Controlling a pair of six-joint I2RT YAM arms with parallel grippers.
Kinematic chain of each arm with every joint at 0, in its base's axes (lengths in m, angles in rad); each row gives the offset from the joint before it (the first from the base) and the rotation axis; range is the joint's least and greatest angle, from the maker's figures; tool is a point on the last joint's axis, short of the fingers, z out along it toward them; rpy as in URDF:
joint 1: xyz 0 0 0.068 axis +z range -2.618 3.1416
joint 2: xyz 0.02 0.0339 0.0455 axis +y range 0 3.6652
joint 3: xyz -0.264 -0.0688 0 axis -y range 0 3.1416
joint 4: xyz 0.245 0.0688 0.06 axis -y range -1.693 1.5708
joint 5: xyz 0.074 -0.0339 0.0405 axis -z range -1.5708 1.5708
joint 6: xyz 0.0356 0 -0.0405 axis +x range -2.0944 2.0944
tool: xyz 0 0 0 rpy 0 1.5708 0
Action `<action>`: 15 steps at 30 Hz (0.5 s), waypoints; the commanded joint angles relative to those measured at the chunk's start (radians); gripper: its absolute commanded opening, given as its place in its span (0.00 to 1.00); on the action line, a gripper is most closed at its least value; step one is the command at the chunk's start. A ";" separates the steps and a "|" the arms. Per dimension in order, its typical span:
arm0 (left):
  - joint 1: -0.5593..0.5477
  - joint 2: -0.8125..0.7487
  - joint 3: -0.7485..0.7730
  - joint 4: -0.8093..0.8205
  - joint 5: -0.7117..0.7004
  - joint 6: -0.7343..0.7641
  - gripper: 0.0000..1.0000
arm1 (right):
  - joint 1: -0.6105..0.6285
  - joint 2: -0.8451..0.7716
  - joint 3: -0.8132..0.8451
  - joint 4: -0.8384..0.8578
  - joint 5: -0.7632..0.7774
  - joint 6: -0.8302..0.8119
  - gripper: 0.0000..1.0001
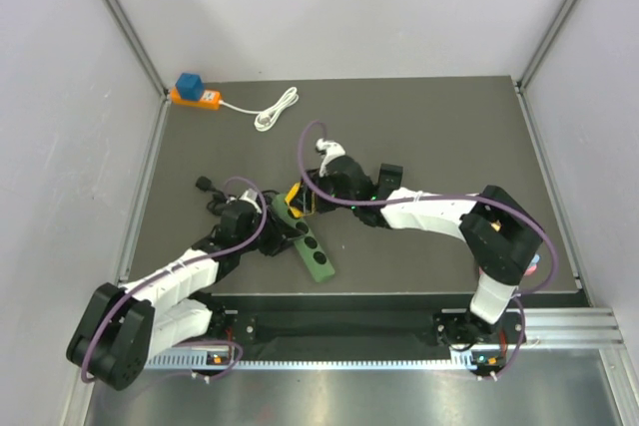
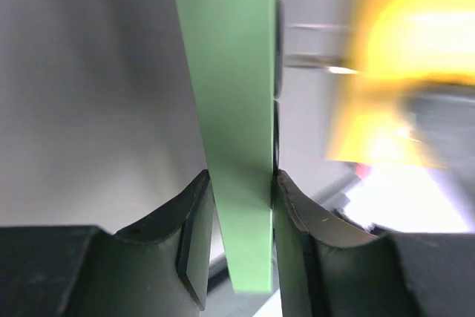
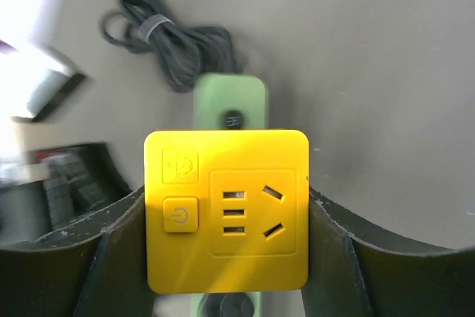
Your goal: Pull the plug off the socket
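A green socket strip (image 1: 312, 246) is held up off the dark table between the arms. My left gripper (image 2: 241, 180) is shut on the strip (image 2: 230, 72), one finger on each face, near its middle. A yellow cube plug (image 3: 226, 213) with a power button sits over the strip (image 3: 228, 98), and my right gripper (image 3: 226, 198) is shut on its two sides. In the left wrist view the plug (image 2: 415, 57) is a yellow blur to the right of the strip, with its metal prongs (image 2: 315, 61) showing bare between the two. From above, the plug (image 1: 295, 194) is at the strip's far end.
The strip's black cord (image 1: 222, 197) lies coiled to the left of the left gripper (image 1: 266, 237). An orange and blue adapter (image 1: 195, 92) with a white cable (image 1: 277, 109) sits at the back left. Grey walls close in the table on three sides.
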 commanded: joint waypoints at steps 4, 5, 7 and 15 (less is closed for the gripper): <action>0.036 0.019 -0.004 -0.178 -0.192 0.002 0.00 | -0.085 -0.139 0.013 0.153 -0.188 0.089 0.00; 0.036 0.021 0.013 -0.203 -0.204 0.011 0.00 | -0.053 -0.139 0.041 0.087 -0.130 0.038 0.00; 0.037 0.012 0.016 -0.206 -0.206 0.019 0.00 | -0.031 -0.136 0.109 -0.048 0.008 -0.057 0.00; 0.129 -0.021 0.074 -0.330 -0.223 0.130 0.00 | -0.203 -0.150 0.077 -0.154 -0.104 -0.204 0.00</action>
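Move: The right hand grips the yellow plug and the left hand grips the green socket strip; the strip's middle is about 8 cm back, 1 cm right and 5 cm below the right hand. From the left hand the plug lies about 7 cm ahead, 1 cm right and 5 cm up. The black cord coil lies level with the right hand, some 18 cm left and 10 cm below, and the black block is 5 cm ahead, 21 cm right and 9 cm below that hand. With its prongs already all but out of the socket, the yellow plug is carried clear by the right hand, which swings upward about 6 cm while going forward and to the right roughly 3.5 cm each, its grip kept. The left hand keeps the green strip pinched and draws the other way, dipping about 2 cm at first, then going some 4 cm left with a turn of around 10 degrees that raises its left side and swings it counter-clockwise. ##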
